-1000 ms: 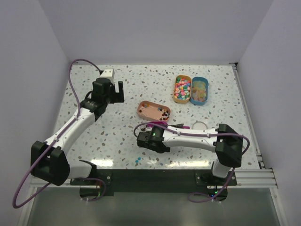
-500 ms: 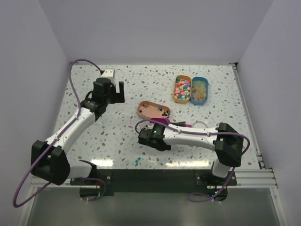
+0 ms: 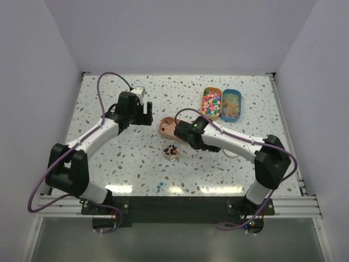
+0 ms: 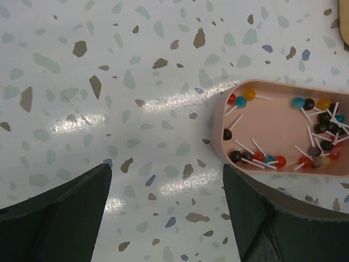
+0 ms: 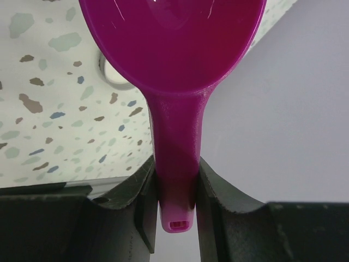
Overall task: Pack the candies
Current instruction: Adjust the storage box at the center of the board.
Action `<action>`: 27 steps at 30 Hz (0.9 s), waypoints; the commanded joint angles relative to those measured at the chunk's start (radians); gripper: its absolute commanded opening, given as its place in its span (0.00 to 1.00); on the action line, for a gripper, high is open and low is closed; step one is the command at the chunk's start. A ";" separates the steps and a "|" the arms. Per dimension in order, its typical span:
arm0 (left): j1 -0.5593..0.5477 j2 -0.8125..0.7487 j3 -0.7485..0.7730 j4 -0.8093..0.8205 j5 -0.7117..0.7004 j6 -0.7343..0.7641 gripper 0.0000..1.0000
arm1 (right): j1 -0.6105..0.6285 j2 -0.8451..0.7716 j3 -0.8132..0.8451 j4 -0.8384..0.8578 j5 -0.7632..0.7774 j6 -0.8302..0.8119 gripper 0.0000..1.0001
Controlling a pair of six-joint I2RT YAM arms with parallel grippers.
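The candies (image 4: 322, 117) are tiny dark, red and blue pieces on white sticks, lying in a pink tray (image 4: 221, 123). From above, the pink tray (image 3: 167, 123) is mid-table, and a small clear cup (image 3: 172, 148) holding more dark candies stands just in front of it. My left gripper (image 3: 148, 115) hovers open just left of the tray. In its wrist view the left gripper (image 4: 166, 170) has only bare table between its fingers. My right gripper (image 3: 182, 134) is at the tray's right end. The right gripper (image 5: 175, 169) is shut on the handle of a purple scoop (image 5: 174, 49).
At the back right stand an orange tray (image 3: 204, 111) of bright pastel candies and a blue tray (image 3: 240, 101) of tan ones. A white round lid lies on the table under the right arm. One blue piece (image 3: 159, 186) lies loose near the front edge.
My right arm swung from the front middle up to the pink tray, uncovering the small cup of dark candies. My left gripper moved right toward the tray and narrowed slightly.
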 commanded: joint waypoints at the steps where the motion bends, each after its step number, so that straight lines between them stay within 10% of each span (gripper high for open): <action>1: 0.000 0.088 0.077 0.015 0.118 -0.001 0.87 | -0.040 -0.077 -0.006 0.074 -0.100 0.027 0.00; 18: -0.076 0.449 0.305 -0.079 0.209 0.004 0.64 | -0.093 -0.173 -0.170 0.272 -0.172 -0.016 0.00; 27: -0.071 0.509 0.324 -0.062 0.261 0.010 0.12 | -0.095 -0.188 -0.181 0.280 -0.174 -0.016 0.00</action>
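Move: The storage box, pink and holding lollipops, has its middle about 15 cm to the left hand's right, 1 cm back and 13 cm below. From that hand, the clear bowl is some 9 cm back, 12 cm right and 13 cm below, and the orange candy box about 15 cm ahead, 29 cm right and 13 cm below. From the scoop-holding right hand, the storage box lies roughly 12 cm ahead, 16 cm left and 15 cm down. Left hand drops 11 cm and 8 cm right, pinching the storage box's left rim; right sinks, still holding scoop. ##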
